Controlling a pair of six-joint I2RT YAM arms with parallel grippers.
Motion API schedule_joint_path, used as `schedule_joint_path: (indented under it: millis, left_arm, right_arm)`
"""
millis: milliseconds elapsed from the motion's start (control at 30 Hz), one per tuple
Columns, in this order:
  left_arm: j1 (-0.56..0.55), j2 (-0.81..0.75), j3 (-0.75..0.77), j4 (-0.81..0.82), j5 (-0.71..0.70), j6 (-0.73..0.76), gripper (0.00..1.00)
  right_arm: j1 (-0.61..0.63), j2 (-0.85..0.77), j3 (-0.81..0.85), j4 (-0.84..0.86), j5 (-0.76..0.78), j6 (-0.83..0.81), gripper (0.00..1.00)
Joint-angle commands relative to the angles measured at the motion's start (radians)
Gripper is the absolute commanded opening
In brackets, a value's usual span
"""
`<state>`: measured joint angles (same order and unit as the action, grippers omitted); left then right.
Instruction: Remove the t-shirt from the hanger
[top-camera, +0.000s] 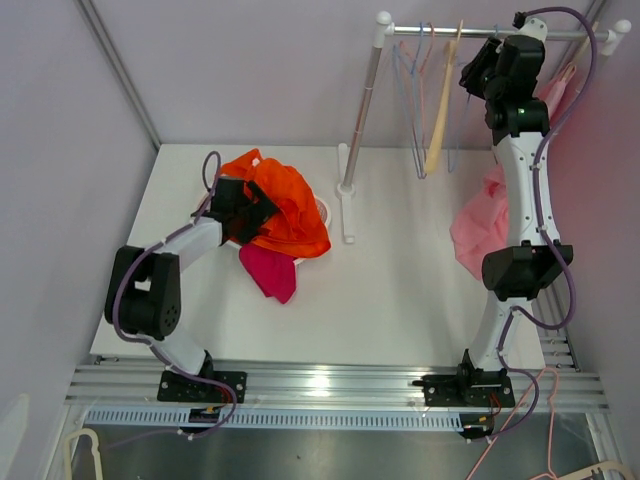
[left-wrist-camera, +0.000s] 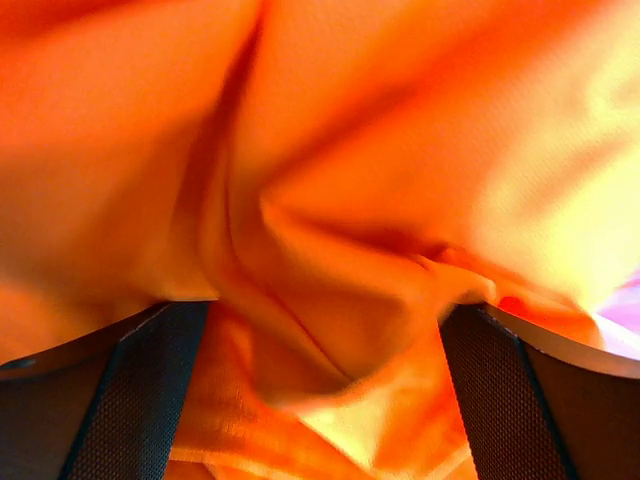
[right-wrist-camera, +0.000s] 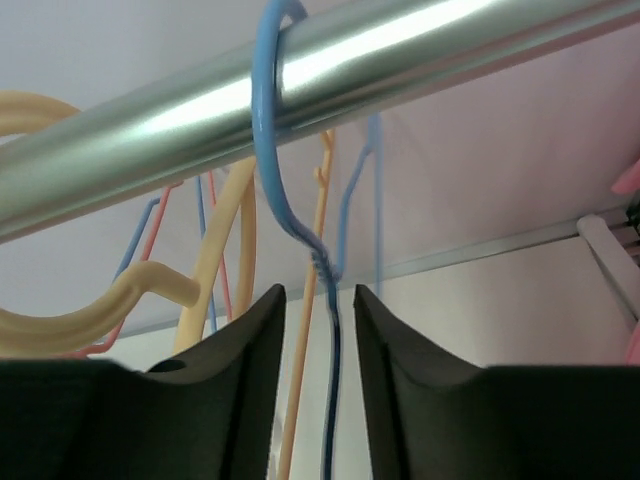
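Note:
A pink t-shirt (top-camera: 478, 232) hangs at the right end of the rack, behind my right arm. My right gripper (top-camera: 478, 66) is raised to the metal rail (top-camera: 470, 31). In the right wrist view its fingers (right-wrist-camera: 250, 380) stand narrowly apart on either side of a blue wire hanger (right-wrist-camera: 268, 150) hooked over the rail (right-wrist-camera: 400, 45), without pinching it. My left gripper (top-camera: 252, 205) is low on the table, open, its wide-apart jaws pressed into a crumpled orange t-shirt (top-camera: 288, 205). That orange fabric (left-wrist-camera: 330, 230) fills the left wrist view.
A magenta garment (top-camera: 270, 272) lies under the orange pile. A cream hanger (top-camera: 438, 110) and thin blue and pink wire hangers (top-camera: 410, 90) hang on the rail. The rack's upright post (top-camera: 358, 140) stands on a white foot (top-camera: 347, 205) mid-table.

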<state>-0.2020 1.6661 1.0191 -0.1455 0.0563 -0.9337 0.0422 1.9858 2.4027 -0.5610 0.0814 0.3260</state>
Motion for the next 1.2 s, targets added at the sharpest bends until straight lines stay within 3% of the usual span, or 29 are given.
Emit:
schedule_joint_path:
  millis: [0, 33, 133, 167, 267, 400, 567, 767, 967, 1167]
  left_arm:
    - [-0.011, -0.129, -0.004, -0.061, -0.035, 0.021, 1.00]
    - [-0.020, -0.193, 0.001, -0.084, -0.051, 0.044, 0.99]
    - [-0.065, -0.291, 0.123, -0.241, -0.156, 0.085, 0.99]
    - [-0.133, -0.346, 0.215, -0.332, -0.226, 0.108, 1.00]
    - [-0.164, -0.399, 0.252, -0.361, -0.285, 0.124, 0.99]
    - [-0.240, -0.466, 0.262, -0.365, -0.343, 0.137, 0.99]
    - [-0.362, -0.505, 0.260, -0.345, -0.417, 0.231, 0.99]
    - [-0.482, -0.514, 0.202, -0.120, -0.254, 0.397, 0.99]
    - [-0.550, -0.353, 0.346, -0.164, -0.219, 0.438, 0.99]
    - [-0.577, -0.318, 0.332, -0.112, -0.184, 0.472, 0.99]
  right_arm:
    - [0.004, -0.048, -0.007, -0.046, -0.014, -0.005, 0.39]
    - [0.004, -0.061, -0.008, -0.048, 0.009, -0.005, 0.53]
    - [0.005, -0.108, -0.027, -0.059, 0.076, -0.019, 0.62]
    - [0.011, -0.149, -0.025, -0.091, 0.157, -0.025, 0.63]
    - [0.012, -0.204, -0.040, -0.109, 0.225, -0.037, 0.64]
    - [0.015, -0.307, -0.114, -0.108, 0.323, -0.079, 0.64]
    - [0.005, -0.360, -0.180, -0.106, 0.550, -0.134, 0.71]
    - [-0.033, -0.260, -0.100, -0.166, 0.617, -0.170, 0.74]
    - [-0.080, -0.168, -0.045, -0.105, 0.653, -0.215, 0.74]
    - [-0.099, -0.039, 0.061, -0.036, 0.739, -0.286, 0.74]
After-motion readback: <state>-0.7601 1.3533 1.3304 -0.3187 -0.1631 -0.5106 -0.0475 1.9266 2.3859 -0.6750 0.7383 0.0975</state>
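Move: The pink t-shirt, at its collar on the last hanger, lies some 20 cm to the right hand's right, about 2 cm back and 3 cm below. The blue hanger's neck is right between that hand's fingertips; the wooden hanger's hook is about 7 cm left, 2 cm ahead, 4 cm above. From the left hand the pink collar is roughly 66 cm right, 13 ahead, 32 above; the orange t-shirt lies about 3 cm ahead, 3 right, 4 below. The blue hanger's neck comes free as the right fingers open wider and draw back about 15 cm, rising and heading right; then that hand, turned some 40 degrees clockwise, swings forward and down towards the pink collar. The orange t-shirt is left by the wide-open left hand, which climbs over 20 cm, drawing back, then swings right and levels its fingers. ##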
